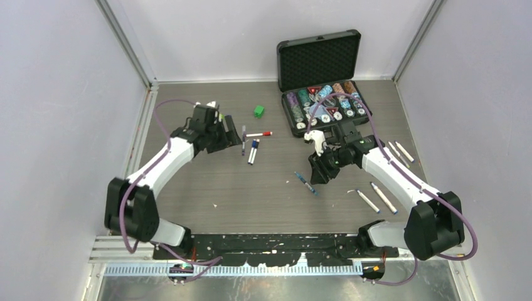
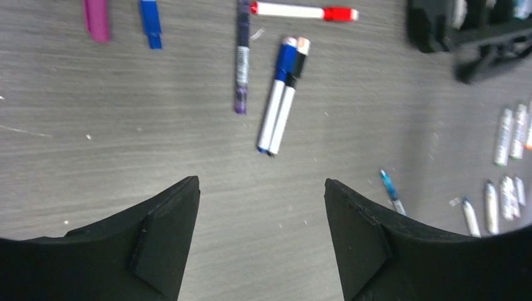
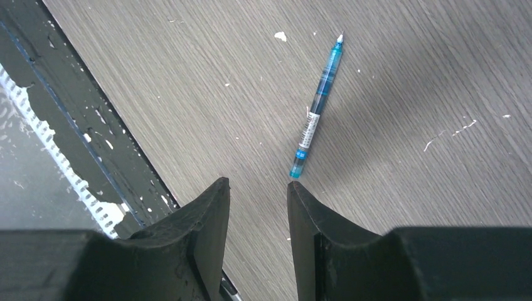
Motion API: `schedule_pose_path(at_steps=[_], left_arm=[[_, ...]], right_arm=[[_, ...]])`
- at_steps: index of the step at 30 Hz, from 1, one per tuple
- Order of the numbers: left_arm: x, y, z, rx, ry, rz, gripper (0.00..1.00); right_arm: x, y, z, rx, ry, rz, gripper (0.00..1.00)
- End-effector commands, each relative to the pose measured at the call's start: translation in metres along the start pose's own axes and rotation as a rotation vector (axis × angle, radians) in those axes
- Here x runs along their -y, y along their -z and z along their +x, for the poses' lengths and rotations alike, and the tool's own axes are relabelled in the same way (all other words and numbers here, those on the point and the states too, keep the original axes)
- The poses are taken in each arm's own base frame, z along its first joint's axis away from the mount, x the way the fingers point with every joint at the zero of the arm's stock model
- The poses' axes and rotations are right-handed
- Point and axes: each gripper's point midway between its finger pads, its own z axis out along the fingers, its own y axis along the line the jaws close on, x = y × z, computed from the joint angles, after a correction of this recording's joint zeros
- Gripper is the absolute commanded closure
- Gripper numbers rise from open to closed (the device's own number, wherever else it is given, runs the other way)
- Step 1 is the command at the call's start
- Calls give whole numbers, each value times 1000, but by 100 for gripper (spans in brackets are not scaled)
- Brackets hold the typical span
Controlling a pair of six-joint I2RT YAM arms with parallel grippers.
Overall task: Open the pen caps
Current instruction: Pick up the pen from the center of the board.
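My left gripper (image 1: pixel 231 137) (image 2: pixel 261 188) hangs open over bare table, nothing between its fingers. Ahead of it lie a purple pen (image 2: pixel 241 63) (image 1: pixel 243 139), a red-capped pen (image 2: pixel 301 10) (image 1: pixel 259 134), and a blue-capped pen (image 2: pixel 274 94) touching a black-capped pen (image 2: pixel 288 100) (image 1: pixel 253 151). Two loose pen caps, one magenta (image 2: pixel 96 19) and one blue (image 2: pixel 150 22), lie at the far left. My right gripper (image 1: pixel 318 174) (image 3: pixel 258 185) is open and empty. Its right fingertip sits just short of the end of a teal pen (image 3: pixel 317 106) (image 1: pixel 305 182).
An open black case (image 1: pixel 320 59) of poker chips stands at the back right, with a green cube (image 1: pixel 259 111) to its left. Several uncapped white pens (image 1: pixel 376 199) (image 2: pixel 508 128) lie at the right. The table's near edge rail (image 3: pixel 75 125) runs beside my right gripper.
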Motion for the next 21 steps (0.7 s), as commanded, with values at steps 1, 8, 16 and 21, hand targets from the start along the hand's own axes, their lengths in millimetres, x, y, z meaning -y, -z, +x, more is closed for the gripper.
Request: schedule_pose_path(at_steps=[1,8,16,21], left_arm=[[-13,-25,-20,12,-72,-207,28],[-4,-76,-29,-58,-201,-301,47],[-10,-118,-30,-138,-320,-392,56],[-15,-133,-24,-167,-340,-408,59]], right_arm=[[-2,13,-18,64,53,5,56],[0,12,-15,50,55,8,56],[1,11,-13,37,54,8,56],[2,10,-12,28,50,5,56]])
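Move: The purple pen's middle lies about 10 cm ahead of the left gripper, some 4 cm to its right and 12 cm below. The red marker is roughly 6 cm right of that pen and 2 cm farther out; the blue and black markers are about 4 cm right of it and 5 cm nearer; a blue cap lies some 7 cm to its left. From the right gripper the purple pen is about 20 cm ahead, 30 cm left and 10 cm down. Bring the left gripper about 9 cm forward and as far down, drifting some 3 cm right, until it hovers a few centimetres over the purple pen. Roll it some 25 degrees, left side rising, so that the fingers lose their rightward slant, and close them from three-quarters to under half open, one on each side of the pen's line, without touching it. ##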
